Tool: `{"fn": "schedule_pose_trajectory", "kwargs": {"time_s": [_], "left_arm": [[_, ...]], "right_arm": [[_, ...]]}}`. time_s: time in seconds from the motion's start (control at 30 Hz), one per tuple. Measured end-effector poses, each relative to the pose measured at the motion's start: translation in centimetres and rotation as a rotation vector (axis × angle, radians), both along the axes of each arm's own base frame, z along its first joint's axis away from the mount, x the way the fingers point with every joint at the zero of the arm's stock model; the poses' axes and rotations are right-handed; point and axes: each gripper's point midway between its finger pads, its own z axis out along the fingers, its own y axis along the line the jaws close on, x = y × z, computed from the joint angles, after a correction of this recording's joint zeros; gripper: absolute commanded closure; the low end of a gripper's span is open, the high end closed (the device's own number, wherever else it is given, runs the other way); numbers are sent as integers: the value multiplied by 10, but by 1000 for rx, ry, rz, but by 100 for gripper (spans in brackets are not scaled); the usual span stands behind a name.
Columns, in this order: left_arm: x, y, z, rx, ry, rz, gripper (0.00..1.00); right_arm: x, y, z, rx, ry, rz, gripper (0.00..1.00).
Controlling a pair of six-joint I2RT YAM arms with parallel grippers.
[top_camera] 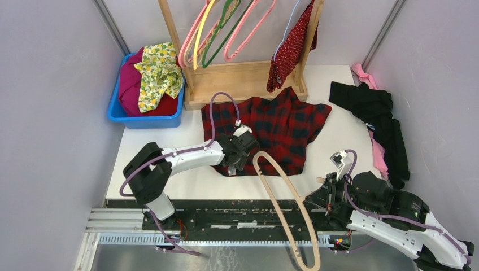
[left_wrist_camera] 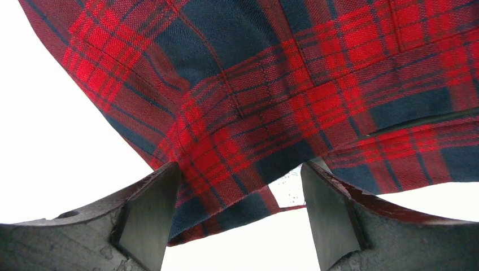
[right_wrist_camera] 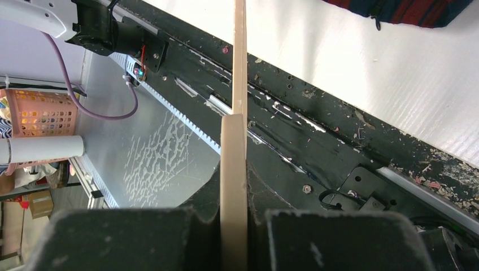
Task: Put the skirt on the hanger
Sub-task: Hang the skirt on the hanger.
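Note:
The dark-red polka-dot skirt (top_camera: 291,45) hangs from the thin pale lilac-blue hanger (top_camera: 287,25) at the right end of the wooden rack, far from both grippers. My left gripper (top_camera: 237,152) (left_wrist_camera: 240,169) is open over the near-left corner of a red-and-black plaid garment (top_camera: 277,127) (left_wrist_camera: 271,84), whose hem lies between the spread fingers (left_wrist_camera: 149,217). My right gripper (top_camera: 319,195) (right_wrist_camera: 233,169) is shut on a curved pale wooden hanger (top_camera: 282,192) (right_wrist_camera: 239,68) near the table's front edge.
A wooden rack (top_camera: 243,76) at the back carries pink hangers (top_camera: 248,28) and a green one. A blue bin (top_camera: 121,113) with magenta and lemon-print cloth stands at the back left. A black garment (top_camera: 373,107) and pink cloth (top_camera: 361,73) lie along the right.

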Motion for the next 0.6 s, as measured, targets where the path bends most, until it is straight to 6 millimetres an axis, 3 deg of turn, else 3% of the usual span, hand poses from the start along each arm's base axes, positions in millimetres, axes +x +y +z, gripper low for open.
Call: {"fn": "schedule_pose_trajectory", "kwargs": {"time_s": [0.2, 0.27, 0.37, 0.6], "left_arm": [[6, 10, -6, 64, -8, 8, 71], [8, 13, -7, 78, -9, 12, 78], [9, 15, -5, 85, -9, 15, 97], [13, 9, 13, 36, -40, 15, 97]], "right_arm": [[0, 0, 0, 2, 3, -3, 98], [0, 1, -1, 2, 4, -3, 98], [0, 1, -4, -3, 13, -6, 99], [0, 8, -15, -5, 39, 1, 99]]}}
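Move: The skirt's near waist edge, towards its left end, lies right between my left hand's open fingers, about 1 cm ahead, 1 cm left and a couple of cm below. The white label is some 3 cm right, level ahead and 2 cm down; the skirt's near-left corner is 4 cm left and 2 cm back. The hanger's tip hangs roughly 9 cm right, level and maybe 10 cm higher. From my right hand, that edge is about 24 cm left, 15 cm ahead and 16 cm down. I ease my left hand about 1.5 cm to its left and 1 cm forward, sinking barely half a centimetre, while its wide-open fingers shut and pinch the skirt's waist edge beside the label. With the cloth gripped I turn upward, rising nearly 2 cm from the low point. My right hand keeps its grip on the hanger, staying put at first and then lowering it about 1.5 cm. ##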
